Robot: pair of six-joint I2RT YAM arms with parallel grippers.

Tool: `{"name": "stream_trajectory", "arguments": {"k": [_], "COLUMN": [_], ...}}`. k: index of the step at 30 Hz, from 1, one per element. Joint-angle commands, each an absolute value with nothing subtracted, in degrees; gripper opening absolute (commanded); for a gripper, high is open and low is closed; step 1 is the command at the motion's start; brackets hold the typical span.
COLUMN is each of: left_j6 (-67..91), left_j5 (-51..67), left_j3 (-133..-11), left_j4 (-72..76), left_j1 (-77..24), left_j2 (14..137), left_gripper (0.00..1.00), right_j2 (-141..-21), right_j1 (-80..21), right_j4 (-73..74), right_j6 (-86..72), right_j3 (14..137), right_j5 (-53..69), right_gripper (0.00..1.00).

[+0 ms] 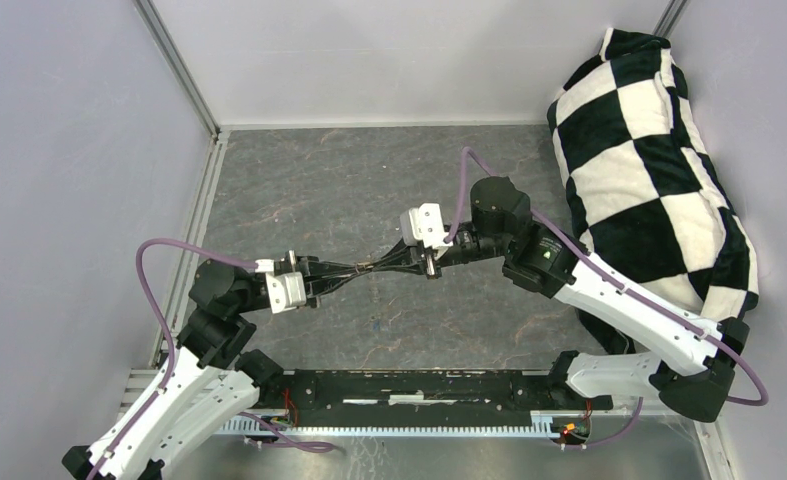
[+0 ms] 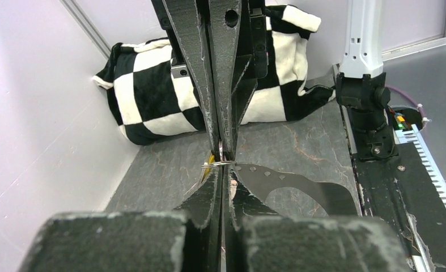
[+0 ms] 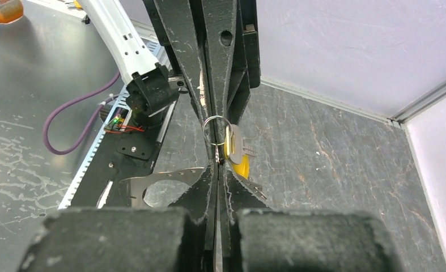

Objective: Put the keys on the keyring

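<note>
My two grippers meet tip to tip above the middle of the table, the left gripper and the right gripper. The keyring is a thin silver loop between the tips, and it shows edge-on in the left wrist view. My left gripper is shut on the ring. My right gripper is shut on a thin metal piece at the ring's lower edge, apparently a key seen edge-on. A yellow-headed key with a grey blade hangs by the ring. No blue key shows.
A black-and-white checkered cushion lies along the right wall. Pale walls close in the grey stone-pattern table at the back and left. A black rail and the arm bases run along the near edge.
</note>
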State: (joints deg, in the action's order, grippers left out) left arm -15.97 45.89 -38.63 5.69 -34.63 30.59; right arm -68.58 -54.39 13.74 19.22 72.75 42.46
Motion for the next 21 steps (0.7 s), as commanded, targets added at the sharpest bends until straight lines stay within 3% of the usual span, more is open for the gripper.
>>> {"name": "stream_trajectory", "arguments": {"k": [1,7,16,17,19,21], "left_j6": [-19.9,-21.8,-26.1,-26.2,-26.2,-25.9], "left_j5": [41.9,39.3,36.0,35.7,36.5,39.0], "left_j3": [-39.7,-39.2,-38.7,-38.6,-38.4,-38.5], "left_j4": [4.6,0.5,-7.1,-7.1,-7.0,-6.9], "left_j1": [-34.5,-34.6,-34.5,-34.5,-34.5,-34.5], "left_j2": [29.6,27.9,24.3,24.3,24.5,25.4], "left_gripper": [0.08,0.28,0.32,0.35,0.49,0.51], "right_j2": [-66.4,-67.1,-68.6,-68.9,-69.5,-70.1], "right_j1": [-54.4,-53.9,-52.0,-52.0,-52.0,-51.9], "right_j4": [10.9,14.7,17.0,17.3,17.5,17.3], "right_j6": [17.4,17.8,16.5,16.4,15.9,15.3], "right_j3": [73.4,75.0,76.8,77.0,77.2,77.3], "right_j5": [40.6,39.4,42.7,43.2,44.5,45.1], "right_gripper": [0.0,0.0,0.0,0.0,0.0,0.0]}}
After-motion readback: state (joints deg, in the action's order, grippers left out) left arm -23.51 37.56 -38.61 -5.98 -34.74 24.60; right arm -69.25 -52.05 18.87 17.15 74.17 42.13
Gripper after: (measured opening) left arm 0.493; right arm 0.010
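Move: The keyring is pinched between my two hands' tips, about 1 cm to the right of my left hand and 1 cm to the left of my right one, at their height. The yellow key sits about 1 cm ahead of both hands and 1 cm below. The curved metal plate hangs lower, its middle some 5 cm back and 5 cm below my hands, about 2 cm to the right of the left one and level with the right one. I let go with my left hand: its fingers, shut on the bundle, spread to about half open as the hand backs off some 2 cm to the left, away from the keyring, sinking nearly as much and turning about 10 degrees counter-clockwise. My right hand keeps its pinch on the bundle, easing about 1 cm forward, down and to the right. ##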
